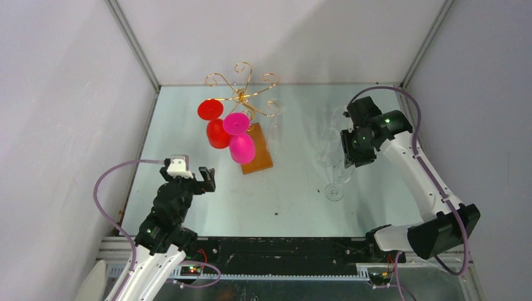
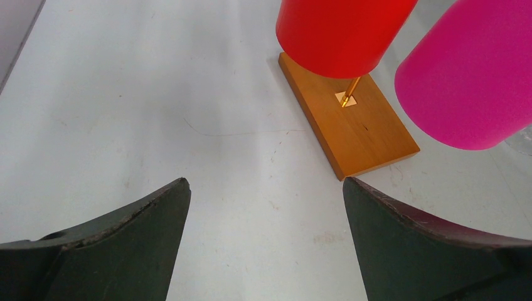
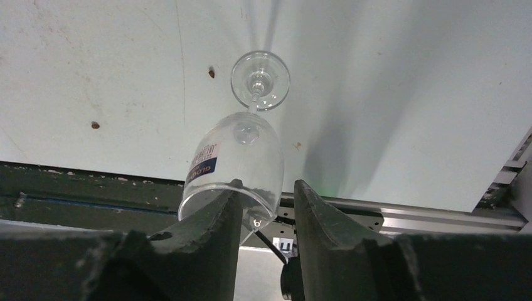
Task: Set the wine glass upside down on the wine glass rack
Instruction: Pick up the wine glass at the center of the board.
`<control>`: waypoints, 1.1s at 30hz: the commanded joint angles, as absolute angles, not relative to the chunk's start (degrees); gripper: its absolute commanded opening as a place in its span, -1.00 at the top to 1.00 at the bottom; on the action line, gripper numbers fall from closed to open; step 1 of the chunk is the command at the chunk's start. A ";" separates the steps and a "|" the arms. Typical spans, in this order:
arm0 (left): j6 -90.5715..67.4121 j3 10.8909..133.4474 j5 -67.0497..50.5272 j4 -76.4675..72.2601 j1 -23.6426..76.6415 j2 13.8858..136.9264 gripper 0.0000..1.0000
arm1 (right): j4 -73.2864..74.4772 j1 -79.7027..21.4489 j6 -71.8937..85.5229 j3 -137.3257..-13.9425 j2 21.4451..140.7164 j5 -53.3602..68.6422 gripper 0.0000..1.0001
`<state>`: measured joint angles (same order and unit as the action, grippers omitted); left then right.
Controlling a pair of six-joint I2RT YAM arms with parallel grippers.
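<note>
A clear wine glass (image 3: 235, 166) with a blue label stands upright on the table, its foot (image 3: 260, 78) down and its foot also showing in the top view (image 1: 334, 191). My right gripper (image 3: 268, 183) sits at its rim, one finger inside the bowl and the other outside, a gap left beside the glass wall. The wine glass rack (image 1: 241, 88) of gold wire rises from a brown wooden base (image 1: 258, 160) at the back centre. A red glass (image 1: 218, 133) and a pink glass (image 1: 241, 147) hang upside down on it. My left gripper (image 1: 207, 179) is open and empty, short of the base (image 2: 351, 125).
A faint second clear glass (image 1: 325, 147) stands just left of my right gripper. Another clear outline (image 1: 274, 128) shows at the rack's right side. Grey walls close the table on three sides. The black rail runs along the near edge (image 1: 276, 251).
</note>
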<state>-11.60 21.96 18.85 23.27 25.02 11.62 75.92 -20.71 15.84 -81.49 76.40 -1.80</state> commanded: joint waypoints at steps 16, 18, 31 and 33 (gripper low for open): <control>-11.47 21.97 18.72 21.56 25.31 11.53 -1.00 | 76.20 -21.78 12.27 -83.85 78.25 -1.62 0.84; -11.51 22.05 18.76 21.71 25.31 11.71 -0.99 | 76.28 -21.75 12.45 -83.85 77.65 -1.06 0.85; -11.51 22.13 18.77 21.74 25.31 11.86 -0.99 | 77.30 -21.52 14.53 -89.85 70.59 1.07 1.00; -11.51 22.15 18.72 21.87 25.31 11.86 -0.99 | 76.64 -21.39 15.10 -90.74 68.74 1.32 1.00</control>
<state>-11.57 21.96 18.85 23.27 25.02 11.62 77.91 -21.58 13.58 -86.26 73.25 -0.56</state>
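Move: The clear wine glass stands upright just under the right hand. Its middle is about 3 cm to the left, level fore and aft and some 9 cm down, so the open fingertips straddle the right side of its rim. Two more clear glasses stand beyond: one about 13 cm ahead and 5 cm left, the other some 20 cm ahead and 2 cm left. From the left hand the glass lies about 47 cm to the right, 1 cm back and 7 cm lower. The right fingers close on the right wall of the wine glass's bowl at the rim, one finger inside the bowl and one outside, as the hand eases down a little over 1 cm around it. They keep that pinch while the hand pauses, then lifts faster, rising about 4.5 cm and drifting back roughly 1 cm. ##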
